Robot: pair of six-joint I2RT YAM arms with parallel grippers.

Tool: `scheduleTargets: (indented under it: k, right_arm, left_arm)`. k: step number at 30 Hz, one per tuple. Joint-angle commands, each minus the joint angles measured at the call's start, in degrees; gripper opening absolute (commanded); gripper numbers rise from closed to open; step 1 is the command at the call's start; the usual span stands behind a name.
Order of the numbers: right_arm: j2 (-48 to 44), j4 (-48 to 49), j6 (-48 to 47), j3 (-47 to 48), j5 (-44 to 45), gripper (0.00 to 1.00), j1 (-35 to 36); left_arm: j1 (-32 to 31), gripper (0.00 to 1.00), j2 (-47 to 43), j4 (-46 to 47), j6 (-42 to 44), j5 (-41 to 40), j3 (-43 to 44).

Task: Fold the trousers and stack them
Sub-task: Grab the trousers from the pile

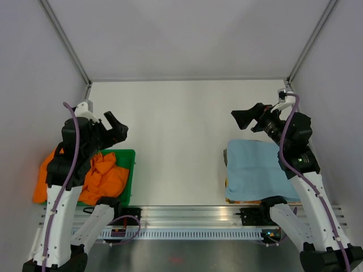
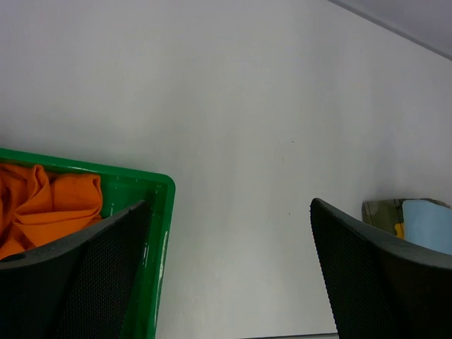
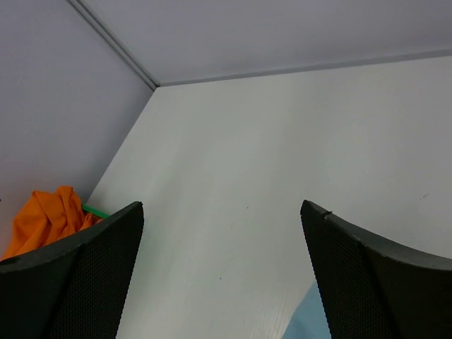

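Note:
The bright orange trousers (image 1: 105,177) lie crumpled in a green tray (image 1: 130,164) at the near left, spilling over its left side. The left arm partly covers them. My left gripper (image 1: 116,127) hangs above the tray's far edge, open and empty. The left wrist view shows the trousers (image 2: 49,205) inside the tray (image 2: 159,233), beside its left finger. My right gripper (image 1: 245,119) is raised just beyond the far left corner of a light blue cloth (image 1: 252,170), open with nothing between its fingers. The right wrist view catches the trousers (image 3: 49,219) at far left.
The light blue cloth lies folded at the near right on a pile of other fabric (image 1: 227,156). Grey walls enclose the white table (image 1: 181,124) at the left, back and right. A metal rail (image 1: 187,218) runs along the near edge.

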Motion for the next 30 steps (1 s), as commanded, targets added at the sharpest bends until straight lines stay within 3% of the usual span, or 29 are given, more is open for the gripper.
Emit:
scheduleTargets:
  k: [1, 6, 12, 16, 19, 20, 23, 26, 30]
  right_arm:
    - [0.03, -2.89, -1.71, 0.37, 2.37, 0.98, 0.19]
    - [1.79, -1.58, -1.19, -0.77, 1.05, 0.98, 0.10]
    - [4.95, 6.41, 1.71, -4.89, -1.67, 0.98, 0.10]
    - [7.93, 11.87, 5.06, -7.10, -4.48, 0.98, 0.10]
    - [9.96, 13.02, 5.23, -7.36, -4.58, 0.98, 0.19]
    - [10.40, 13.10, 5.06, -7.45, -4.58, 0.98, 0.19]
    - [11.72, 14.59, 4.97, -8.41, -4.58, 0.98, 0.19]
    - [12.16, 15.13, 4.62, -8.33, -4.67, 0.98, 0.71]
    - [14.26, 15.21, 4.62, -7.63, -4.75, 0.98, 1.24]
  left_arm:
    - [0.16, 1.00, 0.59, -0.57, 0.82, -3.81, 0.50]
    - [0.16, 1.00, 0.24, -1.53, -4.70, -8.12, -0.02]
    - [0.60, 1.00, 9.37, -2.94, -14.11, -21.02, -2.14]
    - [4.81, 1.00, 18.43, -12.94, -20.79, -29.36, 6.29]
    - [8.94, 1.00, 16.95, -18.32, -25.28, -35.61, 7.10]
    - [14.43, 1.00, 15.90, -18.23, -25.37, -35.55, 4.57]
    - [24.81, 1.00, 12.64, -15.00, -25.20, -34.24, -2.62]
    - [33.70, 1.00, 14.82, -10.50, -23.61, -31.69, -7.74]
    - [39.97, 1.00, 19.14, -6.56, -24.68, -31.08, -12.93]
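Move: The trousers pile lies in the green bin some 18 cm to my left hand's left, about 11 cm back towards me and 25 cm below my open fingers. The green bin's middle is roughly 17 cm left, 10 cm back and 28 cm down. From my right hand the pile is about 51 cm left, 17 cm back and 29 cm below; nearer to that hand, the blue stack lies about 13 cm right, 15 cm back and 28 cm below. My left hand eases forward and down, then sweeps about 20 cm left and curls back over the orange trousers, ending some 13 cm lower. I swing its wrist counter-clockwise about 75 degrees and tip the fingers down, wide open and still short of the cloth. My open right hand sinks nearly 10 cm over bare table, drifting forward. ##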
